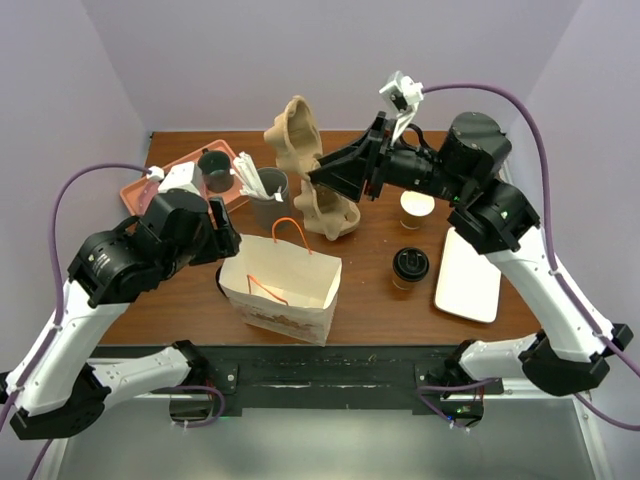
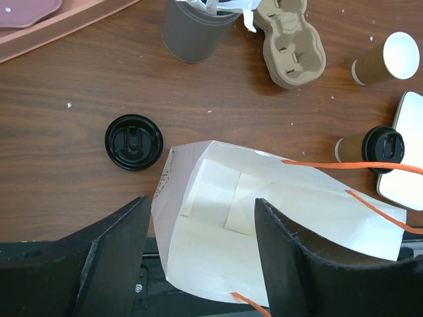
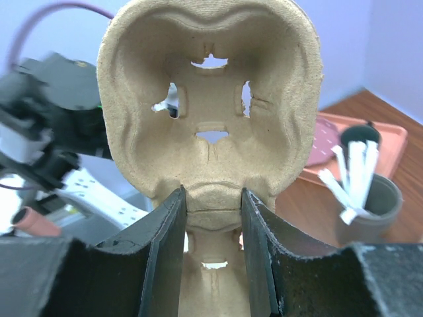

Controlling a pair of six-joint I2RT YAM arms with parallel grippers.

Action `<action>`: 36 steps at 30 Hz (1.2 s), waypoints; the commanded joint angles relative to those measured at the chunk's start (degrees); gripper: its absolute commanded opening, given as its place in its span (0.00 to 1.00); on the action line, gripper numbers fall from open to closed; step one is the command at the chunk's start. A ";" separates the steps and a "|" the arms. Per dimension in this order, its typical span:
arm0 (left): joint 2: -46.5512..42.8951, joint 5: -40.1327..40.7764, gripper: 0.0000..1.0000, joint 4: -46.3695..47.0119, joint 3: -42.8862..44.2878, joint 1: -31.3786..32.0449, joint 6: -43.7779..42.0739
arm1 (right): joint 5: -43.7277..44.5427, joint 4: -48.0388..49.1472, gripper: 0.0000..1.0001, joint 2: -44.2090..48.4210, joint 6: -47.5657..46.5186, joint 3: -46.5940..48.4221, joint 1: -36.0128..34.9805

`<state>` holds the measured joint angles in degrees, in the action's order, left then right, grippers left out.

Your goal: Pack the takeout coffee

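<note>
A tan takeout coffee cup with a black lid (image 1: pixel 410 267) (image 2: pixel 373 148) stands on the table, right of the white paper bag (image 1: pixel 285 285) (image 2: pixel 264 224). A second tan cup (image 1: pixel 417 207) (image 2: pixel 386 61) stands open behind it. A loose black lid (image 2: pixel 133 141) lies left of the bag. My right gripper (image 1: pixel 322 180) (image 3: pixel 211 214) is shut on the narrow waist of the cardboard cup carrier (image 1: pixel 305 165) (image 3: pixel 211 99), which hangs tilted on edge above the table. My left gripper (image 1: pixel 226 240) (image 2: pixel 201 247) is open, its fingers either side of the bag's left end.
A grey tumbler with white utensils (image 1: pixel 268 190) (image 2: pixel 195 30) (image 3: pixel 367 201) stands behind the bag. A dark mug (image 1: pixel 213 168) sits on a pink tray (image 1: pixel 140 185) at the back left. A white flat tray (image 1: pixel 468 275) lies at the right edge.
</note>
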<state>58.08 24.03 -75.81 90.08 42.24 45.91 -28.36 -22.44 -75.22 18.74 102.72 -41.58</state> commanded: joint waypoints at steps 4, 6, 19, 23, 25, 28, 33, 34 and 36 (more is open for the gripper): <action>-3.76 2.85 0.66 0.40 0.97 -0.67 1.90 | -5.38 11.97 0.28 3.24 9.89 -5.50 -2.97; -4.64 3.74 0.68 0.40 0.97 -0.58 1.81 | -6.44 14.43 0.27 3.15 11.75 -7.43 -3.76; -10.45 5.50 0.68 0.58 -3.78 -0.58 5.07 | -2.23 12.25 0.27 -2.38 9.48 -8.15 -12.12; -11.59 4.62 0.68 1.89 -5.88 -0.58 4.80 | 2.42 7.69 0.26 -3.53 6.23 -7.71 -13.26; -12.55 3.92 0.68 2.16 -7.55 -0.58 5.41 | 5.59 6.09 0.26 -4.05 4.21 -7.53 -13.96; -13.96 3.57 0.68 2.51 -9.13 -0.58 6.47 | 7.35 4.07 0.26 -4.49 2.18 -7.44 -14.84; -15.98 1.82 0.67 4.44 -12.99 -0.58 7.17 | 9.81 2.84 0.25 -5.02 0.77 -7.88 -15.90; -16.07 1.46 0.67 4.79 -13.61 -0.58 7.26 | 10.16 2.75 0.26 -5.02 0.86 -8.06 -15.98; -16.25 0.41 0.67 5.67 -15.02 -0.58 7.26 | 11.22 2.66 0.25 -5.20 0.77 -8.32 -16.25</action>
<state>42.17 26.15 -73.91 77.41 42.00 51.57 -20.88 -19.99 -80.38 21.52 93.49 -57.19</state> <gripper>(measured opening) 0.671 0.384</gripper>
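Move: The paper bag stands with its mouth open about 6 cm to the left of my right hand, 5 cm back and, at its middle, some 37 cm below; that hand already holds the cup tray on end. The black-lidded cup is roughly 20 cm to my right, level with the hand. The grey utensil cup is about 16 cm ahead and 10 cm left. From my empty left hand the bag is about 11 cm right, 3 cm back and 18 cm down. Keeping my pinch on the upright cup tray, I draw my right hand back about 6 cm, rising slightly, then swing it left and lower it some 10 cm to bring the tray's lower end over the bag's mouth, easing a little forward again as the wrist rolls and dips its fingers about 10 degrees. My left hand, open and empty, backs off about 5 cm to the left and back, away from the bag, first rising, then sinking. ##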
